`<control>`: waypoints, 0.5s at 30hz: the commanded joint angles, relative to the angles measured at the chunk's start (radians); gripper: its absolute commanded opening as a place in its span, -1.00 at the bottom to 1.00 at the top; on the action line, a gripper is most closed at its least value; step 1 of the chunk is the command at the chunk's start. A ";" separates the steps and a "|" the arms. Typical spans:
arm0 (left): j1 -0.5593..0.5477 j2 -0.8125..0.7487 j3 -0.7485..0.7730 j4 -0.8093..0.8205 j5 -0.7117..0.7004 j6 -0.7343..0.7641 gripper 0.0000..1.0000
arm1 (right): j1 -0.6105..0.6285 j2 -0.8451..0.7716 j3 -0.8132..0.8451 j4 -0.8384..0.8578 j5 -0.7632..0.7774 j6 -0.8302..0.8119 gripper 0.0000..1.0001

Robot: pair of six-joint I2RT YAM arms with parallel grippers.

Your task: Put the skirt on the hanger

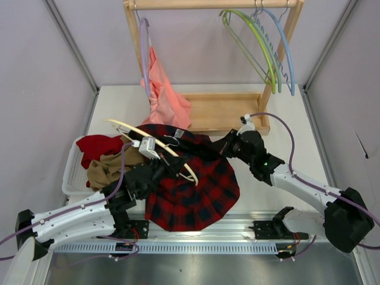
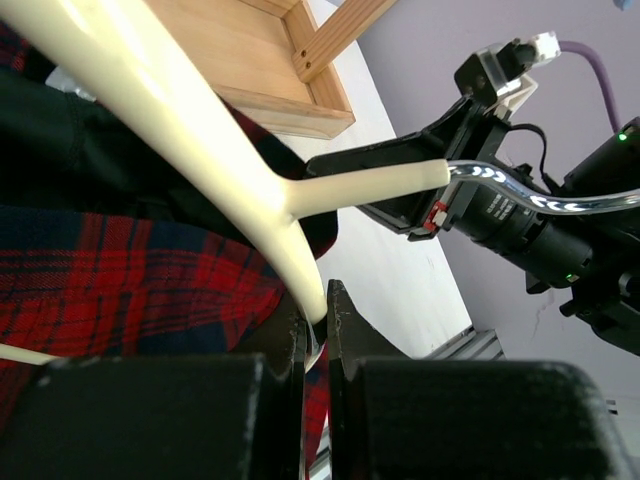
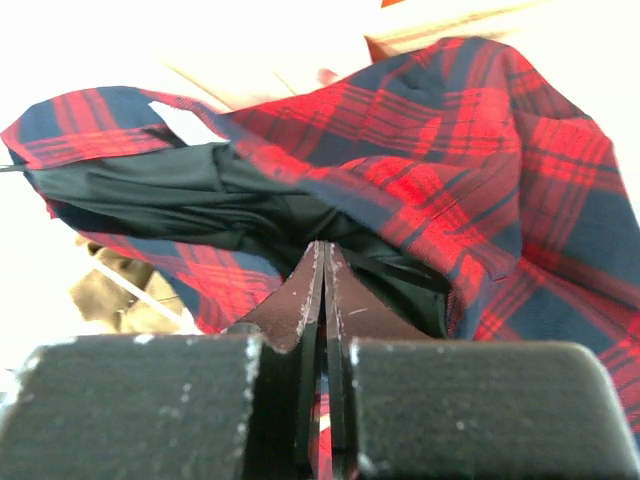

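The red and black plaid skirt (image 1: 196, 196) lies spread on the table between the two arms, its black lining showing at the waist (image 3: 200, 190). The cream hanger (image 1: 132, 129) slants over the skirt's upper left part. My left gripper (image 1: 170, 164) is shut on the hanger's lower arm; the cream bar (image 2: 180, 120) runs down into the pinched jaws (image 2: 318, 310), above the plaid cloth (image 2: 120, 280). My right gripper (image 1: 224, 148) sits at the skirt's upper right edge. Its jaws (image 3: 323, 262) are shut on the bunched skirt cloth (image 3: 450, 130) at the dark lining.
A wooden rack with a tray base (image 1: 225, 110) stands at the back. It carries a salmon garment (image 1: 166, 95) on a lilac hanger and green and blue hangers (image 1: 264, 53). A white basket (image 1: 72, 172) with red and tan clothes sits at the left.
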 commanded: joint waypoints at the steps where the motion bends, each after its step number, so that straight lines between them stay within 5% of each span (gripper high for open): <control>1: 0.008 -0.020 0.045 0.045 -0.033 0.011 -1.00 | -0.018 -0.037 -0.014 0.040 -0.046 -0.033 -1.00; 15: 0.049 0.121 0.279 0.111 0.045 0.038 -1.00 | -0.091 -0.255 -0.142 0.052 -0.080 -0.159 -1.00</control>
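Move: The left hand already grips the cream hanger on its right shoulder; the skirt's right waistband corner lies about 9 cm ahead of it, 12 cm right and 7 cm below, while the left end of the waistband is some 13 cm ahead, 17 cm left. The right hand holds that corner's thin loop, the corner itself 3 cm beneath its tips; the hanger's free right end lies roughly 14 cm back, 6 cm left, about level. The rack base is 18 cm ahead, 6 cm right, 14 cm lower. Upward goes the left hand, about 8 cm after a brief hold, drifting a little right and tilting slightly as it lifts the pinched hanger above the skirt. The shut right fingers keep the black loop and draw it some 4 cm to the right and 2 cm back, fingers tipping up a little. ##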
